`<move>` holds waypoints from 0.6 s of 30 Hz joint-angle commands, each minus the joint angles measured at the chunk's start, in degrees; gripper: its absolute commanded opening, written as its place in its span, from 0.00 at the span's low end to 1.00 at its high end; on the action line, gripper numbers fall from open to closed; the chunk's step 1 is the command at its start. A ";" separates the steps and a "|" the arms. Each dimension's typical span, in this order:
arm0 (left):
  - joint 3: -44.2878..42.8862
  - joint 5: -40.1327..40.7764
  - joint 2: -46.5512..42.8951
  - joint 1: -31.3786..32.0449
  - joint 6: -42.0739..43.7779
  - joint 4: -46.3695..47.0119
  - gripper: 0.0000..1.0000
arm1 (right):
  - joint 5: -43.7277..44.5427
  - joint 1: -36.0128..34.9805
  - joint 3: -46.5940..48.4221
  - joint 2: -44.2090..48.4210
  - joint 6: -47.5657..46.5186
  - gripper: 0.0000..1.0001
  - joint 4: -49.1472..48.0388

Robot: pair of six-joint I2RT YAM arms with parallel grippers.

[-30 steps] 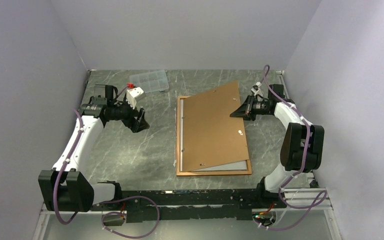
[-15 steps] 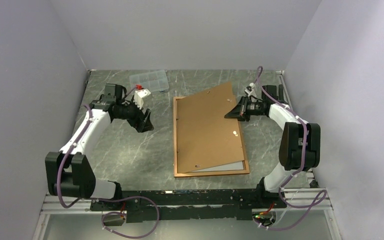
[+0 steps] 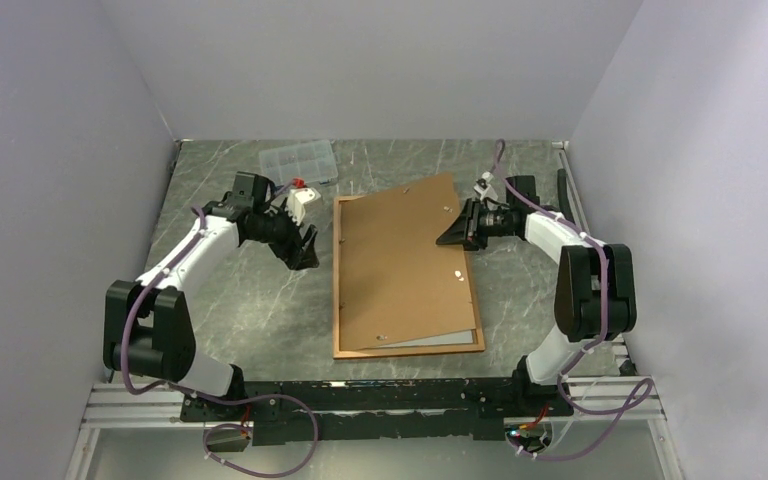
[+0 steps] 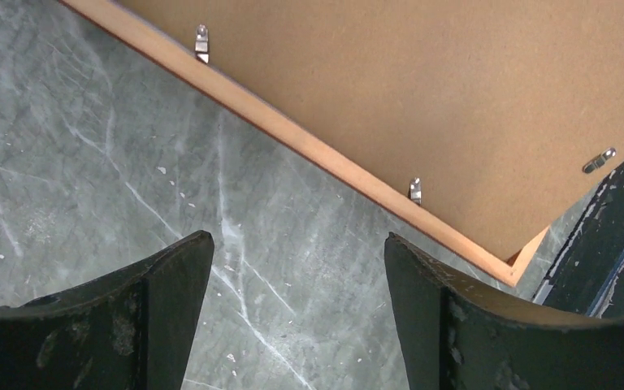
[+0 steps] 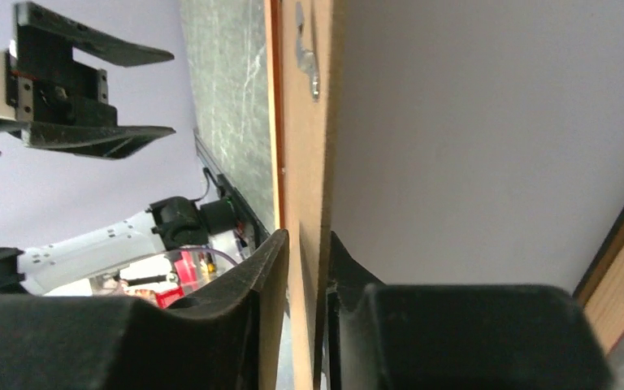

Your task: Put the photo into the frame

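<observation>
The frame (image 3: 338, 290) lies flat mid-table, its thin orange border around a brown backing board (image 3: 400, 260) that sits askew on top. The photo (image 3: 442, 340) shows only as a white strip of its plain back at the frame's near end; its printed side is hidden. My right gripper (image 3: 456, 229) is shut on the board's right edge (image 5: 302, 122), holding that edge lifted above the pale photo back (image 5: 471, 146). My left gripper (image 3: 306, 250) is open and empty over bare table, just left of the frame's border (image 4: 317, 150).
A clear plastic compartment box (image 3: 298, 160) sits at the back left. Small metal turn clips (image 4: 413, 190) line the frame's inner edge. Grey walls close in the table on three sides. A black rail (image 3: 380, 395) runs along the near edge.
The right gripper has pulled the board and the frame under it to the left. The left arm has swung right and nearer the frame's left edge.
</observation>
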State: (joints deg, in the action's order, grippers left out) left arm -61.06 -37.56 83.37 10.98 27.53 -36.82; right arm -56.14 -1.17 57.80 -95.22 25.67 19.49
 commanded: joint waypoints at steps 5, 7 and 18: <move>0.72 1.43 1.92 0.71 -0.46 1.72 0.81 | 5.84 -2.08 2.74 -0.18 -3.11 0.51 2.31; 0.68 1.45 1.82 0.71 -0.30 1.56 0.80 | 8.66 -2.25 3.80 -0.46 -4.38 0.62 4.92; 1.70 1.82 0.70 0.71 0.10 1.32 0.79 | 17.72 -4.43 6.71 -0.59 -6.65 1.00 9.15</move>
State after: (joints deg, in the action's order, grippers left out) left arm -60.10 -36.01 85.38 11.46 27.55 -36.21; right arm -41.04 -4.60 61.89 -96.12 20.40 28.14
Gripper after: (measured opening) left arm 0.798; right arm 0.997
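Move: Leftward of the right hand, the backing board's middle lies about 8 cm over, 3 cm nearer the base and 5 cm lower; its raised right edge sits between the barely parted fingers. The frame's right rail runs about 5 cm to this hand's right and 6 cm below; the near rail's middle is some 22 cm back and 7 cm left. From the open left hand, the board's middle is roughly 19 cm right, level forward, 7 cm below. Opening wide around the board's right edge, the right gripper sinks about 3 cm towards the frame, edging slightly left and then back right, while its fingertips tip some 15 degrees further down. One finger ends over the board, the other just outside and against its edge. The left hand, still open, lowers 1.5 cm beside the left rail, then holds there. ##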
